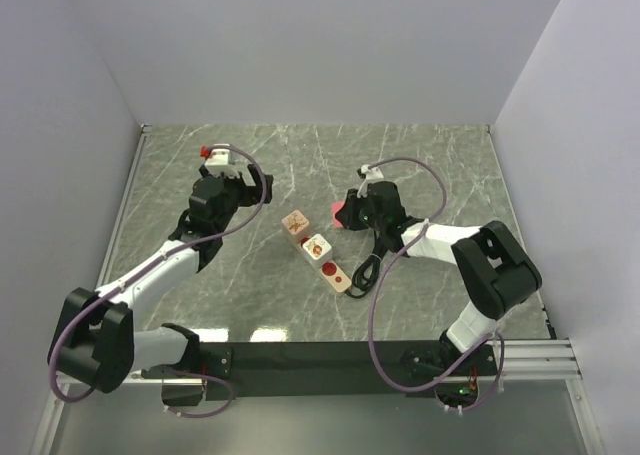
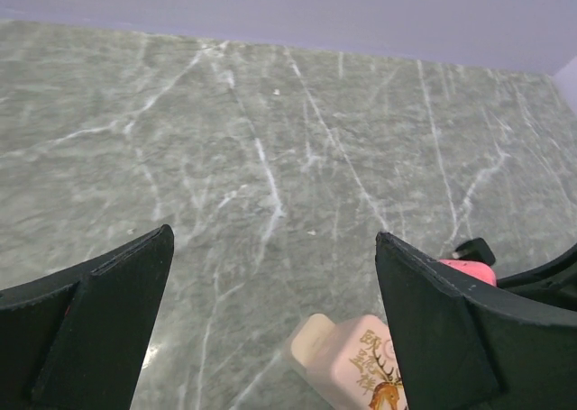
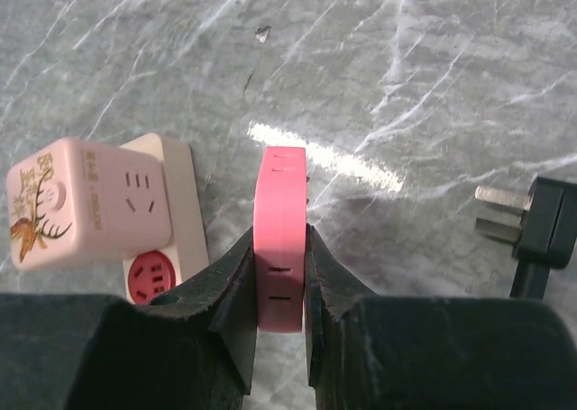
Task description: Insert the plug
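My right gripper [image 3: 279, 248] is shut on a flat pink plug [image 3: 281, 194], held on edge just above the marble table, with slots showing along its edge. The top view has that plug [image 1: 341, 212] a little right of a cream power strip [image 1: 332, 270] with red round sockets. Two pinkish cube adapters [image 1: 296, 222] sit on the strip's far end; one bears a deer print [image 3: 54, 207]. My left gripper [image 1: 250, 187] stands open to the left of the strip, with nothing between its fingers [image 2: 424, 320]. The deer cube [image 2: 361, 360] lies below them.
A black two-pin plug [image 3: 541, 221] lies on the table right of the pink one, and its black cable [image 1: 366, 271] loops beside the strip. Grey walls close the table at the back and on both sides.
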Controlling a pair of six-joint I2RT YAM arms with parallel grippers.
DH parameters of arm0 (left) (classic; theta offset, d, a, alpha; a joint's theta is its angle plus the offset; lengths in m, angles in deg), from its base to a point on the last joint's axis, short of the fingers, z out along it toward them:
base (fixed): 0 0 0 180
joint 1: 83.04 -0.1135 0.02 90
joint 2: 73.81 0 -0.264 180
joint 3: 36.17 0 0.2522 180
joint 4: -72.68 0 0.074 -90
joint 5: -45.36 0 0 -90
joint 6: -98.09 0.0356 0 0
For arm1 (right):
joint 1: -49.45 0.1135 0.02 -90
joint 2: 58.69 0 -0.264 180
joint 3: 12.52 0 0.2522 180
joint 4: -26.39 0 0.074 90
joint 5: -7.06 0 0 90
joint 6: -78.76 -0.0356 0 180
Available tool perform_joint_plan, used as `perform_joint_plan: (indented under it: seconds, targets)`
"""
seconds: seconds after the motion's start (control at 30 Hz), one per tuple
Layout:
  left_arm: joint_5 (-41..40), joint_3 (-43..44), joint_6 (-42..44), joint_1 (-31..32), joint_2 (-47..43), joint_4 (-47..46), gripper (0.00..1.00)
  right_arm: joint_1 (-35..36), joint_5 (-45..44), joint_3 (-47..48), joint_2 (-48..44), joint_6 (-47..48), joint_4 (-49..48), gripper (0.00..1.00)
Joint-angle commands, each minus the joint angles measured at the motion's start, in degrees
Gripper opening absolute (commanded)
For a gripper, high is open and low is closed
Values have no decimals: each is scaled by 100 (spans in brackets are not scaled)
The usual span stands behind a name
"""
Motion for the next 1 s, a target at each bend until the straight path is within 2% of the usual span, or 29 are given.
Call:
perform_joint_plan:
  seconds: [0.0,0.4,0.53,0.63,0.67,0.83,0.97]
  targets:
    - [-552,-55,-77,-82,-360,295,99,-62,98,290,151,-38,-306,0]
    - [-922,-301,-130,-134,-783,551,99,-71,-420,826,758,137,371,0]
    - [-984,-345,-139,-135,-845,595,99,-71,-491,940,811,181,581,8]
    - [-993,-380,-157,-135,-880,630,100,-71,-500,1037,881,199,714,38]
    - [-993,-389,-157,-135,-906,656,99,-71,-465,1063,907,216,723,53]
    - [-975,-460,-183,-135,-1003,656,99,-80,-447,1081,873,243,740,73]
    - [-975,-503,-209,-135,-1091,656,100,-71,-465,984,706,313,670,77]
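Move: The right hand holds the pink adapter just above bare table; its set-down spot is about 3 cm ahead, 1 cm left and some 6 cm below. The beige cube on the strip's far end stands about 10 cm to this hand's left and 3 cm back, the white cube 6 cm left and 8 cm back; the black plug lies roughly 8 cm right and 2 cm ahead. From the empty left hand, the pink adapter is some 20 cm right, 3 cm back and 15 cm down. The right hand eases down about 3 cm and forward 2.5 cm with the pink adapter still pinched, onto the open table between the strip and the black plug, then spreads its fingers wide and lets go of the adapter, staying low around it. Meanwhile the empty left hand, fingers still open, draws off about 5 cm to the left and a little back, away from the strip, turning some 10 degrees counter-clockwise. ##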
